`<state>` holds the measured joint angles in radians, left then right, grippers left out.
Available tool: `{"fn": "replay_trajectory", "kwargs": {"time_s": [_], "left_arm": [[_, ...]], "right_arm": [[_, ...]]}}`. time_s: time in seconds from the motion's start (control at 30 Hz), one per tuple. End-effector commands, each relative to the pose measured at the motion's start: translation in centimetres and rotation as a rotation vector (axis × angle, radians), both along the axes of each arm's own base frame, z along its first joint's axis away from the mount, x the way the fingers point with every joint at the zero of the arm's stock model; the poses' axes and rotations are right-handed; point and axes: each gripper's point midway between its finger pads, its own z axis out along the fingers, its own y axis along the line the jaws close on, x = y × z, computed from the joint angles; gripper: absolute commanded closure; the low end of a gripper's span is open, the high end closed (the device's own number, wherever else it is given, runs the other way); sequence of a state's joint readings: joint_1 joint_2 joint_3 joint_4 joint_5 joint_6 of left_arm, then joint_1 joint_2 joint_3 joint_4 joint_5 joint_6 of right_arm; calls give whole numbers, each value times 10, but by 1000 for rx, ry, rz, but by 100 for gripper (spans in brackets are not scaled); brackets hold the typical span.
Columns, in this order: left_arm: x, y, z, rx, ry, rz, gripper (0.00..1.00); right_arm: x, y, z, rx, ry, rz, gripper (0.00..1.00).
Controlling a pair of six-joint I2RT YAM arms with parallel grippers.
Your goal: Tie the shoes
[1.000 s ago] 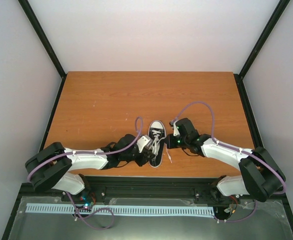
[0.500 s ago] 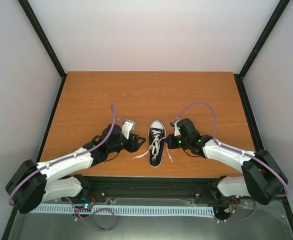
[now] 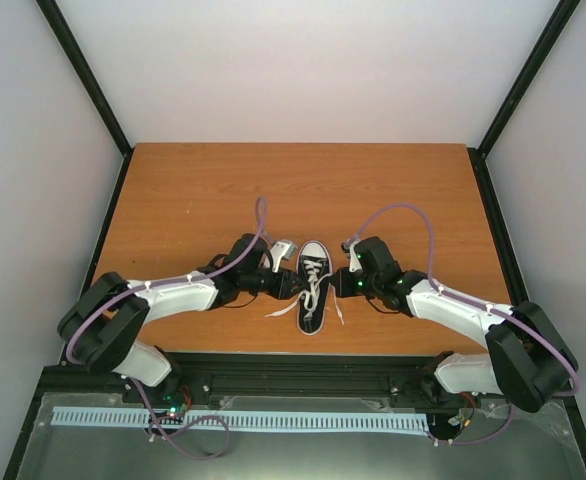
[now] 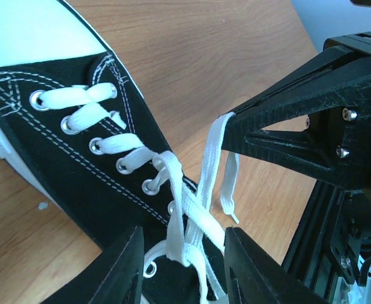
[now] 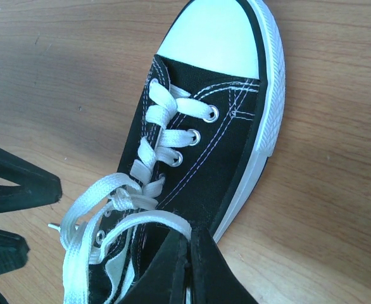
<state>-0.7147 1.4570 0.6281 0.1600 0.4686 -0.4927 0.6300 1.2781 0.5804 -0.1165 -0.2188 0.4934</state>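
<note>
The shoe (image 3: 313, 288), a small black sneaker with a white toe cap, lies near the table's front edge with its toe pointing away. Its white laces (image 4: 187, 212) are crossed into one knot over the tongue. My left gripper (image 3: 294, 283) is at the shoe's left side, open, and its fingers (image 4: 119, 269) straddle the crossed laces without pinching them. My right gripper (image 3: 342, 283) is at the shoe's right side. It is shut on a lace strand (image 5: 149, 222), which runs in a slack arc from the knot to its tips (image 5: 188, 239). One lace end (image 3: 278, 312) trails on the wood to the left.
The shoe rests on a wooden table (image 3: 273, 190) enclosed by pale walls with black corner posts. The black frame rail (image 3: 303, 360) runs just below the shoe's heel. Both arms' purple cables arch above the table beside the shoe.
My left gripper drew back to the left from the shoe, opening, then came in again at the shoe's left side. The right gripper stayed shut on its lace.
</note>
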Motion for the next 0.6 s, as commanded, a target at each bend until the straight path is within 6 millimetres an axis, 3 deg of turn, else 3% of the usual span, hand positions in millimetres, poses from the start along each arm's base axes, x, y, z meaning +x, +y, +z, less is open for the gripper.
{"fn": "replay_trajectory", "kwargs": {"time_s": [0.0,0.23,0.47,0.57], "left_arm": [[8,-17,15,-55,-32,-59,65],[10,-20,5,-40,-11,-70,80],[11,-21,-2,-27,3,-68,88],[13,-20,2,-37,-19,-56,99]], "right_arm": [[3,2,8,7,-30,1,97],[2,1,8,2,-29,-1,97],[2,1,10,3,-34,4,97],[1,2,11,4,-42,21,97]]}}
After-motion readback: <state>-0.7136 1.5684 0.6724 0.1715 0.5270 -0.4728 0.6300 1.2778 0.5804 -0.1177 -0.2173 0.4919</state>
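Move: The white lace crossing over the shoe's tongue is nearly under the left fingers: level with them front to back, about 1 cm to the right and 2 cm below. The toe cap is roughly 8 cm ahead and 3 cm right, some 6 cm lower. The right fingertips are around 6 cm to the right, 2 cm ahead and 1 cm below. From the right hand, the crossing lies some 5 cm left, 2 cm back and 1 cm lower. Lower the part-open left gripper about 2 cm onto the lace crossing, easing roughly 1 cm to the right with it, and close its fingers almost fully so the tips pinch the lace above the tongue. Keep the right gripper still and shut on its own stretch of lace, so the loop stays held up. ##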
